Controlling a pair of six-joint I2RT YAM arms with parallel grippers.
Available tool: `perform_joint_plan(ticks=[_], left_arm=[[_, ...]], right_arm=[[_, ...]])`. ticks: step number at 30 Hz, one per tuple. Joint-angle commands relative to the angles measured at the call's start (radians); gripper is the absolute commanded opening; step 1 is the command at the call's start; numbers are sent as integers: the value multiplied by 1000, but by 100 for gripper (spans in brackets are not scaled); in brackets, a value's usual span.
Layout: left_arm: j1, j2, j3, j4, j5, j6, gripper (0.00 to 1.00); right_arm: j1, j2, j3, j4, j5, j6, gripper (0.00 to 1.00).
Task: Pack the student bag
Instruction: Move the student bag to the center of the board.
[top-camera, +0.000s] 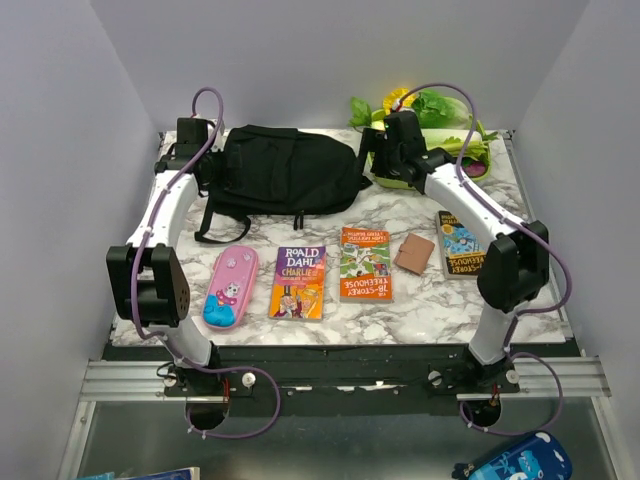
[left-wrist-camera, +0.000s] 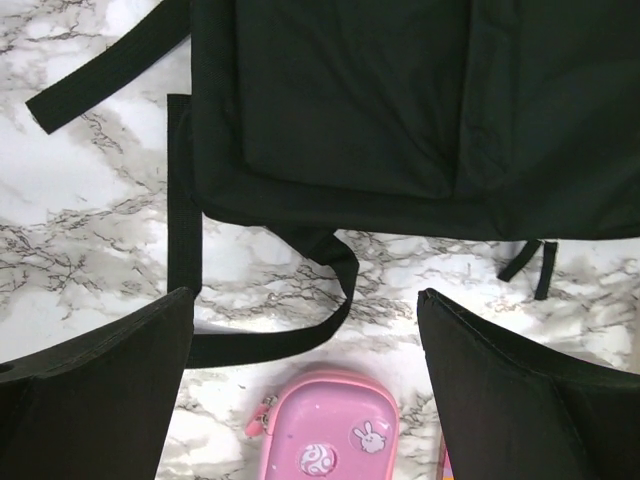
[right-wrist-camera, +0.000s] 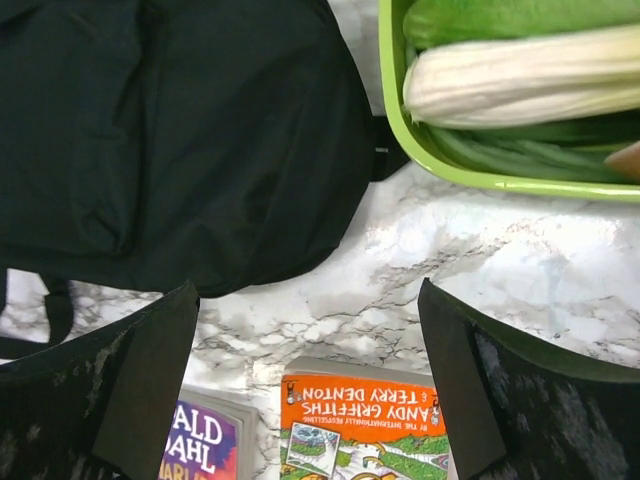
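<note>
The student bag (top-camera: 285, 170), a large soft black backpack, lies flat at the back of the marble table with its straps (left-wrist-camera: 270, 340) trailing toward me. My left gripper (top-camera: 197, 148) hovers open above the bag's left end. In the left wrist view its fingers (left-wrist-camera: 100, 390) frame the bag's near edge (left-wrist-camera: 400, 110) and a pink pencil case (left-wrist-camera: 325, 430), gripping nothing. My right gripper (top-camera: 400, 150) hangs open above the bag's right end. The right wrist view shows the bag (right-wrist-camera: 170, 130) at upper left and parts of two books between the empty fingers (right-wrist-camera: 500, 390).
In a row in front of the bag lie the pink pencil case (top-camera: 231, 287), a Roald Dahl book (top-camera: 298, 282), an orange book (top-camera: 365, 262), a small brown card (top-camera: 414, 253) and another book (top-camera: 460, 243). A green tray (right-wrist-camera: 480, 175) of toy vegetables stands at the back right.
</note>
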Motion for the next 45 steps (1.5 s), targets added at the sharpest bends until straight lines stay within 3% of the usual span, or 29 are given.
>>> perform_joint_plan(ticks=[1,9,17,24,30,33,36,41,44,45], left_arm=[[9,66,28,16,-62,-21,99],[56,181,50,71,-121,-32,99],[102,316,140,56,-76,-33,99],[102,395,166,68,-4,-27,99],[102,418,154,108,59,-21,98],[102,422,154,123,84,-29,81],[102,415,145,123,93,-32,71],[102,412,128,118,98,-30,41],[106,409,117,115,90,-26,29],[106,400,116,117,90,-23,26]], right_arm=[[-5,68,-12,-8,14,32,98],[-2,228,106,0,-32,47,95],[11,429,331,-44,-78,58,91],[12,512,397,-86,-111,64,74],[12,541,382,-107,-124,61,65],[15,555,388,-107,-132,61,61],[21,565,399,-109,-135,61,54],[40,579,417,-106,-135,61,43],[50,572,417,-107,-134,59,31],[52,566,413,-107,-135,55,21]])
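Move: The student bag's left end lies about 6 cm ahead of my left hand, 4 cm to its left and 12 cm below. One strap loop lies 4 cm back and 2 cm left of that hand, and the pink pencil case about 19 cm straight back. From my right hand, the bag's right end is some 6 cm ahead, 6 cm left and 15 cm below; the vegetable basket's middle is 12 cm ahead and 13 cm right, the Treehouse book 15 cm back and 4 cm left. I sink both open hands onto the two ends of the student bag: the left about 11 cm down, forward and somewhat left, the right about 15 cm down, easing forward and left away from the basket. Both sets of fingers tip further downward, the right by some 15 degrees. Then I close both grippers, pinching a fold of black cloth at each end. ##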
